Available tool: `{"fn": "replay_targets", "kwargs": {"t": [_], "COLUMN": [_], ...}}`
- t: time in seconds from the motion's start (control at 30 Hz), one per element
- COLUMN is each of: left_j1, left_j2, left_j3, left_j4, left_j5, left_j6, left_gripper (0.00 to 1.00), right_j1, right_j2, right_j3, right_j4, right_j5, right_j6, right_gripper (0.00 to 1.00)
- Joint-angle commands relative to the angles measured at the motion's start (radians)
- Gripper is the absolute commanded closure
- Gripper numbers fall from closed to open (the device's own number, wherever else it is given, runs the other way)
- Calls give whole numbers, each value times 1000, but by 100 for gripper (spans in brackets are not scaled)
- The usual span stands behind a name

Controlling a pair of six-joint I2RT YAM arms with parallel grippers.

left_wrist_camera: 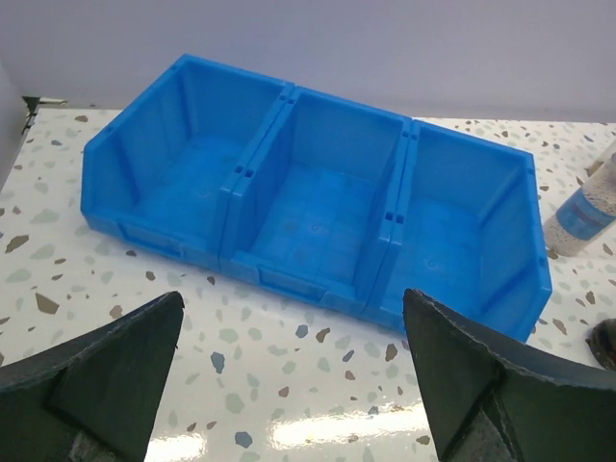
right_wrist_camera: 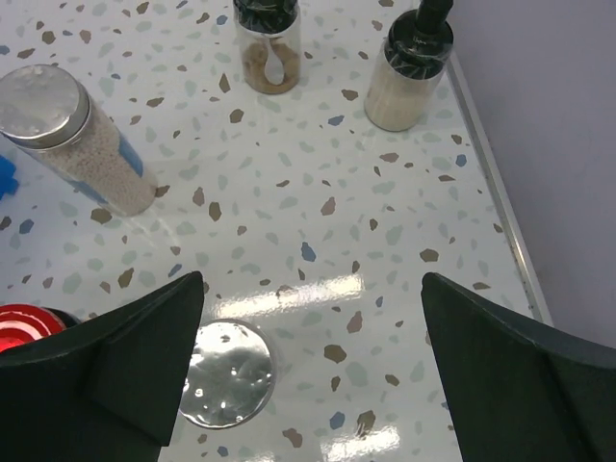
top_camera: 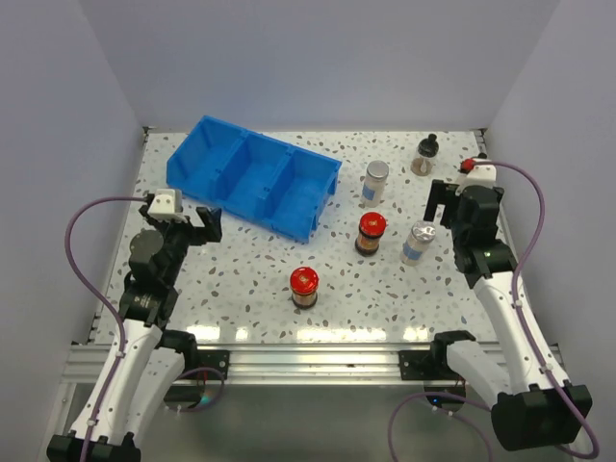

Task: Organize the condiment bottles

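Five condiment bottles show in the top view. One red-capped jar [top_camera: 304, 287] stands at the front centre and another [top_camera: 371, 234] mid-table. A silver-capped bottle [top_camera: 376, 183] stands behind them, a second silver-capped one [top_camera: 419, 242] to the right, and a black-capped jar [top_camera: 425, 154] at the far right. My left gripper [top_camera: 204, 223] [left_wrist_camera: 289, 298] is open over bare table, facing the blue bin. My right gripper [top_camera: 445, 204] [right_wrist_camera: 313, 281] is open above the table. The right silver cap [right_wrist_camera: 226, 373] lies by its left finger. Two black-capped jars [right_wrist_camera: 268, 43] [right_wrist_camera: 409, 77] stand ahead.
A blue three-compartment bin [top_camera: 252, 178] [left_wrist_camera: 318, 202] sits at the back left, all compartments empty. The table's right edge and side wall [right_wrist_camera: 539, 144] run close to my right gripper. A silver-capped bottle [left_wrist_camera: 587, 207] stands just right of the bin.
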Motion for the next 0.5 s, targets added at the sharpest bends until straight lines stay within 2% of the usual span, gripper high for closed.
{"fn": "replay_targets", "kwargs": {"t": [0.0,0.07,0.2,0.23,0.3,0.33,0.47], "left_j1": [9,9,9,9,9,9,-5], "left_j2": [-8,-5,20,46,75,101,115], "left_j3": [7,7,6,9,26,33,49], "left_j4": [64,68,82,81,52,36,-21], "left_j5": [86,102,178,221,282,302,430], "left_j6": [24,15,-8,-16,-47,-54,-140], "left_gripper": [0,0,0,0,0,0,0], "right_j1": [0,0,2,2,5,3,3], "right_j2": [-25,-31,-57,-72,-54,-43,-12], "right_j3": [50,50,45,38,53,70,99], "right_j4": [34,41,55,57,-7,-35,-87], "right_j5": [19,-14,-227,-418,-592,-679,-708], "right_j6": [36,11,-144,-256,-410,-429,-472], "right_gripper": [1,1,1,1,1,1,1]}}
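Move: Ahead of the left hand nothing is near; the front red-lidded bottle is about 23 cm to its right, 8 cm back and 18 cm below, and the blue tray's middle some 22 cm ahead and 7 cm right. The silver-capped bottle is roughly 7 cm left of the right hand, 1 cm ahead and 18 cm below; the rear red-lidded bottle is 17 cm left, 3 cm ahead, and the tall blue-labelled bottle 16 cm left, 18 cm ahead. Swinging left about 8 cm and rising slightly, the right hand turns some 35 degrees counter-clockwise so its open fingers come round above the silver-capped bottle. The left hand, also open, shifts about 5 cm right towards the front red-lidded bottle, turning clockwise, then dips 3 cm and tips a little downward. Neither touches anything. ##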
